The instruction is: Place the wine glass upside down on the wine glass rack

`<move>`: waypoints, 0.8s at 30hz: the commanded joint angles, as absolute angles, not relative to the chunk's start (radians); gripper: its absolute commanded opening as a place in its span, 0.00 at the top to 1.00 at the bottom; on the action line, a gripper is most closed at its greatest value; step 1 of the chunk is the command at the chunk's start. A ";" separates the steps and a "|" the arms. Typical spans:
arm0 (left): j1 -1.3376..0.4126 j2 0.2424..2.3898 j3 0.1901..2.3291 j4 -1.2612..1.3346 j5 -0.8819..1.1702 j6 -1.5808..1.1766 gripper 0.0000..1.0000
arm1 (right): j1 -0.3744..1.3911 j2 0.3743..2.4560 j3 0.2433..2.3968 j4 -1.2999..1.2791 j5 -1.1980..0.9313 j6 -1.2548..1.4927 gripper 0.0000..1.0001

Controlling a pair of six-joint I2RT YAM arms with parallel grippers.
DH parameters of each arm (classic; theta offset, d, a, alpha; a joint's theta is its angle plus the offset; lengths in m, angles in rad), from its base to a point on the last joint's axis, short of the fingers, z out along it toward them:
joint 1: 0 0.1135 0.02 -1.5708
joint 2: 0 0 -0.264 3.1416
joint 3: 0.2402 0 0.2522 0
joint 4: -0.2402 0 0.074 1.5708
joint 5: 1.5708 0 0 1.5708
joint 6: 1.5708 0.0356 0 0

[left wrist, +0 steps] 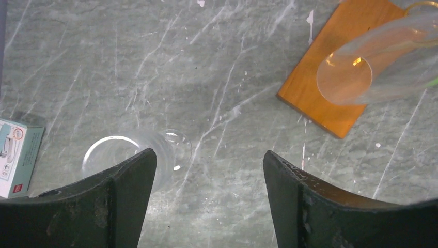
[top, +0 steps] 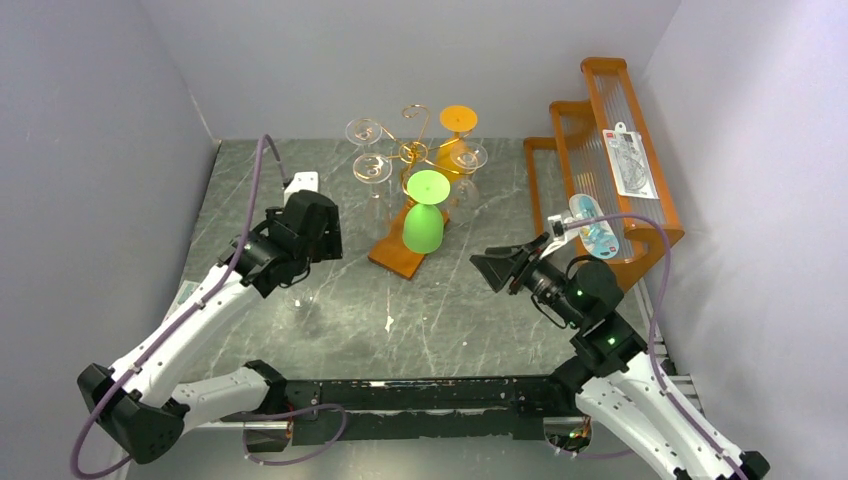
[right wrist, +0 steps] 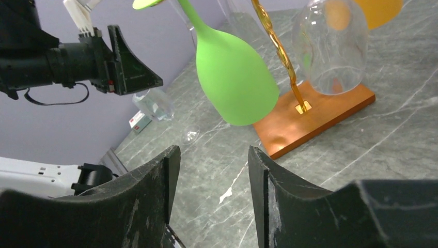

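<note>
A clear wine glass (left wrist: 121, 152) stands upright on the grey marble table, faint in the top view (top: 305, 300). My left gripper (left wrist: 209, 155) hovers over it, open and empty, its left finger overlapping the bowl in view. The wine glass rack (top: 415, 150), copper wire on a wooden base (left wrist: 335, 77), carries a green glass (right wrist: 235, 77), an orange one (top: 458, 120) and clear glasses (right wrist: 330, 46), all hanging upside down. My right gripper (right wrist: 212, 150) is open and empty, to the right of the rack (top: 492, 265).
An orange stepped wooden shelf (top: 600, 170) with packets on it stands at the back right. A small box (left wrist: 15, 155) lies at the table's left edge, close to the standing glass. Grey walls close the table on three sides.
</note>
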State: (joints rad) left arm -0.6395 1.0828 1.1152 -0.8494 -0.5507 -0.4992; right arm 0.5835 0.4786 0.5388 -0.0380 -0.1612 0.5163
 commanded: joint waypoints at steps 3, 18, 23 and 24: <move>-0.502 1.053 1.112 -0.776 -0.480 -0.412 0.23 | 0.584 0.578 0.570 -0.005 -0.192 0.525 0.46; -0.350 1.029 1.022 -0.824 -0.263 -0.438 0.47 | 0.584 0.718 0.607 0.057 -0.198 0.494 0.47; -0.349 1.032 1.007 -0.859 -0.330 -0.446 0.53 | 0.584 0.749 0.581 0.112 -0.212 0.508 0.48; -0.349 1.037 1.011 -0.868 -0.337 -0.448 0.54 | 0.584 0.754 0.579 0.117 -0.216 0.511 0.48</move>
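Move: The last clear wine glass, standing upright on the table, is about 6 cm left of the left hand, 3 cm back and some 13 cm below. The box stands 28 cm left, 4 cm back; the nearest hanging clear glass 14 cm right, 8 cm ahead; the rack's wooden base 17 cm right, 13 cm ahead. From the right hand the standing glass is about 35 cm left and 4 cm ahead; the hanging green glass, 10 cm left and 12 cm ahead. Towards the standing clear glass, the left hand swings about 5 cm left with a slight forward arc, then eases back and sinks to some 3 cm lower, its empty fingers narrowing from wide to half open. The right hand, also empty and half open, creeps forward, left and down, about 5 cm in all, towards the hanging green glass. ##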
